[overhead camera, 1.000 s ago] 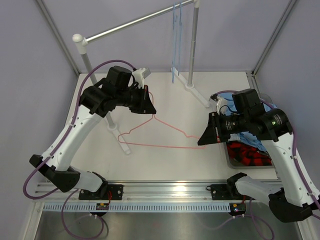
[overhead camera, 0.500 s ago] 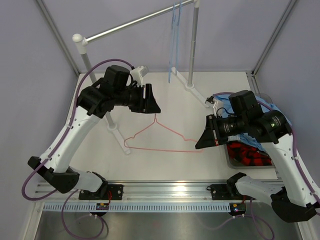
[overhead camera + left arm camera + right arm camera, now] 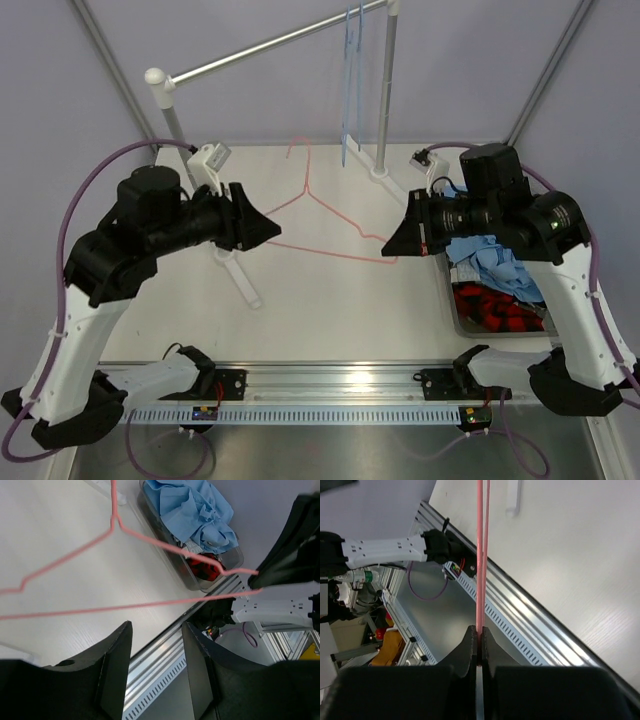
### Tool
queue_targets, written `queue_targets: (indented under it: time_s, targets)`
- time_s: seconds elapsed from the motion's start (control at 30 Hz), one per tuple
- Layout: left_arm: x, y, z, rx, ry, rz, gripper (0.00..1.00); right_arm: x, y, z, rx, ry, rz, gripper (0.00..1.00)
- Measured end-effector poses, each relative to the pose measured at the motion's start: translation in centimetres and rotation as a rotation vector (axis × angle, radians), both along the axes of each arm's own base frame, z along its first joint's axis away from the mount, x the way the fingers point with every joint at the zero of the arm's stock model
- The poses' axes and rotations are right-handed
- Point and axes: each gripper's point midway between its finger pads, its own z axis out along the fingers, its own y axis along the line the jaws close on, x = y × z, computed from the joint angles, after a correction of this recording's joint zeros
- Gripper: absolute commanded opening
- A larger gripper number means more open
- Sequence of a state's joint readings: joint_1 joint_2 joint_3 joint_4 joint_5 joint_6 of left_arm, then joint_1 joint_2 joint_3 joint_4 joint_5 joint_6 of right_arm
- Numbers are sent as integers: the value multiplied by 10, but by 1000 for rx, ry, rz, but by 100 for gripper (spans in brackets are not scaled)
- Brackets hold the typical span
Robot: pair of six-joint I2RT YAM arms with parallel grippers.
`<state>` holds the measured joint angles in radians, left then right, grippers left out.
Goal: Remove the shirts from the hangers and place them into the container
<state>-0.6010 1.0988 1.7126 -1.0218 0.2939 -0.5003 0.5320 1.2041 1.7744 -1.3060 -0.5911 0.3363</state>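
Observation:
In the top view the pink hanger (image 3: pixel 306 175) hangs bare in the air over the table, hook toward the rail. My right gripper (image 3: pixel 389 254) is shut on its right end; the right wrist view shows both pink wires (image 3: pixel 480 555) pinched between the jaws (image 3: pixel 480 631). To the hanger's left, my left gripper (image 3: pixel 272 232) stands open and holds nothing. Its wrist view has the hanger (image 3: pixel 114 522) well ahead of the gripper (image 3: pixel 156 630). The container (image 3: pixel 453 305) at the right holds a light blue shirt (image 3: pixel 492 262) over a red-and-black one (image 3: pixel 497 308). Two light blue hangers (image 3: pixel 350 80) hang on the rail.
A silver rail (image 3: pixel 270 43) slants across the back on two white-based posts (image 3: pixel 385 90); the left post's foot (image 3: pixel 240 278) lies on the table under my left arm. The container (image 3: pixel 194 584) also shows in the left wrist view, with the blue shirt (image 3: pixel 195 510) heaped inside.
My left gripper has opened, let go of the pink hanger's hook and pulled back left. My right gripper has shut on the hanger's end and carried it up toward the rail.

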Motion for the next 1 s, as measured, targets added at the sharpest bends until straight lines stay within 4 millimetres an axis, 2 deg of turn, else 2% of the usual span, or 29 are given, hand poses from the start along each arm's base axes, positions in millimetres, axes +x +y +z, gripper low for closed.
queue_targets:
  time_s: [0.17, 0.37, 0.47, 0.6, 0.77, 0.87, 1.0]
  targets:
    - [-29, 20, -18, -24, 27, 22, 47, 35, 11, 47, 36, -159, -47, 0]
    - [-30, 21, -35, -3, 85, 42, 50, 73, 24, 98, 97, -314, -103, 0]
    - [-31, 22, -35, -6, 89, 46, 50, 92, 33, 110, 115, -351, -119, 0]
    - [-34, 24, -32, -15, 82, 48, 50, 121, 49, 111, 121, -359, -132, 0]
    - [-40, 28, -31, -21, 75, 49, 50, 144, 61, 93, 92, -325, -144, 0]
    - [-42, 31, -33, -17, 76, 56, 51, 150, 63, 86, 78, -310, -147, 0]
    - [-44, 34, -34, -14, 73, 64, 52, 147, 60, 79, 67, -302, -152, 0]
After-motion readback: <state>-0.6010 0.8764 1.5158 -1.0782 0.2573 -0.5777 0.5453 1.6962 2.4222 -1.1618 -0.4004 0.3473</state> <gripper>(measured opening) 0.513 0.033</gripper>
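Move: Up on the rack's rail, the free stretch that the held pink hanger is taken to lies about 28 cm ahead of the right hand, 18 cm to its left and 22 cm higher. The blue hangers hang some 27 cm ahead, 7 cm left, their middles about 12 cm above; the right post stands some 33 cm ahead, straight in line. From the left hand, that stretch of rail is about 25 cm ahead, 4 cm right, 18 cm up. Carrying the pink hanger by its lower corner, still pinched shut, the right hand sweeps forward about 15 cm and up some 11 cm with a lesser drift left, tipping the fingers up about 20 degrees, then dips about 3 cm as the hook comes over the rail. The left hand, open and already clear, backs off about 5 cm, also leftward and down. ##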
